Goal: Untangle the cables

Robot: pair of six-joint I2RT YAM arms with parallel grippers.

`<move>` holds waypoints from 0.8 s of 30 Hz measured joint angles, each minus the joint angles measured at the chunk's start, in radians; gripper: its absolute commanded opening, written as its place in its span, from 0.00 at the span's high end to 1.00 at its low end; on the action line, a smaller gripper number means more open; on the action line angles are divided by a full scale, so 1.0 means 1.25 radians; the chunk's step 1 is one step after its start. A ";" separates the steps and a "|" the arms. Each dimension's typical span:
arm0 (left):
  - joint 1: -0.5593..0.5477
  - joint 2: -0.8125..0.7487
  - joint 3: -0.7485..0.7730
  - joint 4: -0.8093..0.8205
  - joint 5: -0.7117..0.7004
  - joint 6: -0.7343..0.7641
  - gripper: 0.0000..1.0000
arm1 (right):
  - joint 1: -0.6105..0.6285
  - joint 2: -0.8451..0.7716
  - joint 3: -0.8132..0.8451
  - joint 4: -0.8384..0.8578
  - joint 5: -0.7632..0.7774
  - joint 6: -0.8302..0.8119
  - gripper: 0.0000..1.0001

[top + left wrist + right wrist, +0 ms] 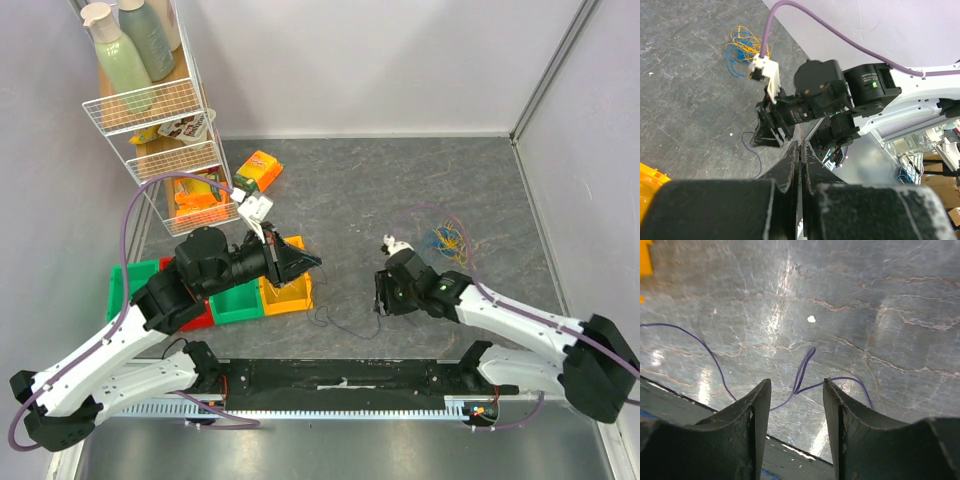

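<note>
A tangled bunch of yellow, orange and blue cables [445,240] lies on the grey table at the right; the left wrist view shows the same bunch [742,47] far off. One thin purple cable [335,322] lies apart near the front edge. My right gripper [382,298] is down over it and open. In the right wrist view the purple cable [801,374] loops on the table between the two fingertips of the right gripper [796,385], touching neither. My left gripper [300,262] hovers above the yellow bin, and the left gripper [800,146] is shut on the thin purple cable.
Green [130,283], red and yellow [285,295] bins sit under the left arm. A wire rack [160,120] with bottles stands at the back left, an orange packet [258,170] beside it. The table's front edge and a black rail [340,375] run just in front of the right gripper.
</note>
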 measured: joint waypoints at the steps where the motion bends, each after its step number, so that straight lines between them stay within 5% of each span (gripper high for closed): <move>1: 0.000 0.001 0.000 0.000 0.000 0.000 0.98 | 0.013 0.027 0.005 0.003 0.006 -0.012 0.49; 4: 0.000 0.002 0.000 -0.001 0.000 0.000 0.98 | 0.037 0.072 0.009 0.004 0.025 -0.035 0.60; 10: 0.000 -0.001 0.001 -0.013 -0.014 0.001 0.98 | 0.045 0.112 0.014 0.012 0.072 -0.048 0.99; 15: 0.000 -0.044 0.043 -0.127 -0.168 0.056 0.98 | 0.049 0.088 0.020 -0.021 0.142 -0.036 1.00; 20: 0.000 -0.157 0.216 -0.224 -0.463 0.230 0.98 | 0.049 -0.026 0.049 -0.085 0.244 -0.027 1.00; 24: 0.000 -0.274 0.339 -0.183 -0.699 0.399 0.98 | 0.045 -0.105 0.076 -0.105 0.316 -0.013 1.00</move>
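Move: The purple cable's loose stretch on the table lies right under the right hand's open fingers, about 3 cm below. The blue-and-yellow tangle is some 17 cm ahead of that hand and 14 cm to its right; the orange box is about 20 cm to its left and 8 cm farther out. From the left hand, already closed on the cable higher up, that stretch lies roughly 14 cm right and 30 cm below, about level fore and aft. The purple cable's loose stretch is pinched near its free end: the right hand sinks about 3 cm, shuts its half-open fingers on the cable, then lifts and draws away forward and right. As the fingers shut, the left hand, still closed on its part, starts swinging fast to the left and up, some 27 cm across, turning counter-clockwise and tipping its fingers upward. ##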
